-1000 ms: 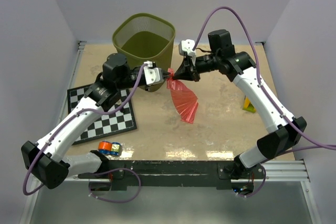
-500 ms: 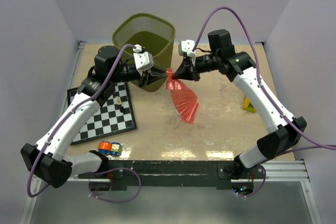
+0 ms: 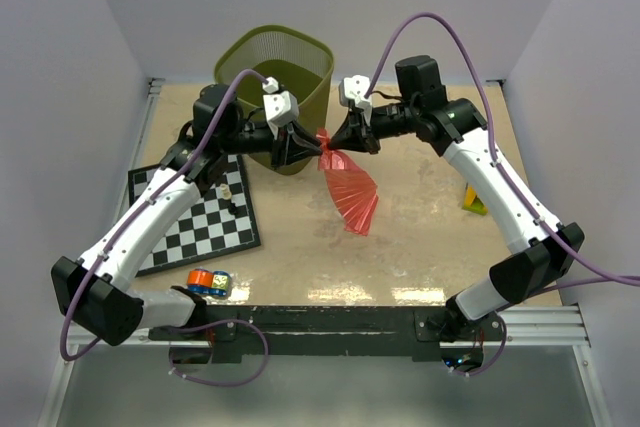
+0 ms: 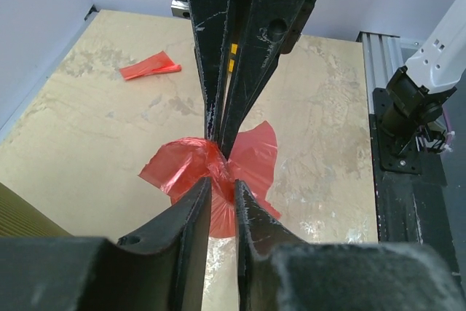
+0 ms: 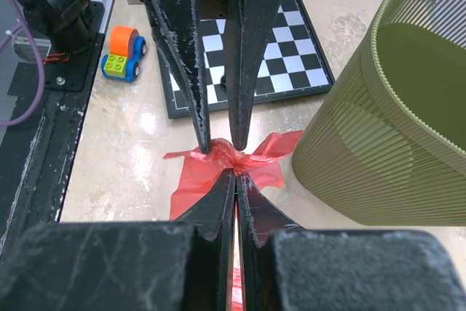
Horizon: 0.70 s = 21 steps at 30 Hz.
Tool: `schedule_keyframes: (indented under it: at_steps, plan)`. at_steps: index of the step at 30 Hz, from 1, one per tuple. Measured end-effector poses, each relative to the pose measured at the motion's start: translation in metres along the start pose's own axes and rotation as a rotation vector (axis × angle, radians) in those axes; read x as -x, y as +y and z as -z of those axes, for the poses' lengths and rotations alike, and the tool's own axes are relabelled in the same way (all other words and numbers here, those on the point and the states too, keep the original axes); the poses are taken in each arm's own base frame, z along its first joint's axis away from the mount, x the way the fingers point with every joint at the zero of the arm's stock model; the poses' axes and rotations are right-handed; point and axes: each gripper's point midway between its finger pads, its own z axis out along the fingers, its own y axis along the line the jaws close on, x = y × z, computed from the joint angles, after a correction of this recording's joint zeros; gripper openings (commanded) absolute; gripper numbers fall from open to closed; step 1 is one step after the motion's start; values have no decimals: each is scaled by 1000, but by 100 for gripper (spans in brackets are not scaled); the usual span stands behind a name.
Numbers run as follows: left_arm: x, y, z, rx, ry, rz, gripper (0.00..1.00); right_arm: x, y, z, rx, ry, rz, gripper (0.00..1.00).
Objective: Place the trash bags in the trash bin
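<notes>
A red trash bag (image 3: 352, 197) hangs fanned out above the table, right of the olive-green mesh trash bin (image 3: 300, 112). My right gripper (image 3: 337, 143) is shut on the bag's bunched top (image 5: 251, 159), jaws pressed together (image 5: 237, 174). From the opposite side my left gripper (image 3: 314, 143) meets it tip to tip. It is open by a narrow gap (image 4: 222, 183), and its fingertips (image 5: 200, 132) straddle the same bunch (image 4: 211, 158). A second trash bag, a small flat red strip (image 4: 149, 69), lies on the table farther off. The bin (image 5: 386, 129) stands just beside the held bag.
A checkerboard (image 3: 200, 212) lies at the left with a small piece on it. An orange, green and blue toy car (image 3: 208, 282) sits near the front edge (image 5: 122, 52). A yellow-green block (image 3: 473, 199) lies by the right arm.
My left gripper turned in place at the bag's bunched top, and its jaws parted slightly. The right gripper and the bag stayed put.
</notes>
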Motion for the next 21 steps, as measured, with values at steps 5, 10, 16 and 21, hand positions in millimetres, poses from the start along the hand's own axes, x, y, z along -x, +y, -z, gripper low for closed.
schedule_keyframes:
  at_steps: [5, 10, 16, 21]
  plan:
    - [0, 1, -2, -4, -4, 8, 6, 0, 0, 0, 1, 0, 0, 6]
    - [0, 1, -3, -7, -5, 9, 0, -1, 0, 0, -3, 3, 0, 6]
    - [0, -2, -2, -31, -5, 14, 0, -1, -1, 0, -5, 5, -1, 8]
    - [0, -4, 1, -46, 0, 25, 0, 0, -3, 2, -25, 9, -20, 8]
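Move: The twisted neck of the trash bag is just beyond my left fingertips, about 2 cm to their right and 1 cm farther forward. The trash bin's middle is some 22 cm ahead of my left hand, about 10 cm to its left and 12 cm below. The chessboard's middle lies about 3 cm ahead and 30 cm to the left, some 25 cm down. That same neck is right at my right hand, held between its fingertips. I close my left fingers from about a quarter open to shut, pinching the bunched plastic at the neck of the trash bag next to my right fingertips. My left hand otherwise stays in place, easing back only about half a centimetre. My right hand holds still and keeps its nearly shut grip on the neck. ##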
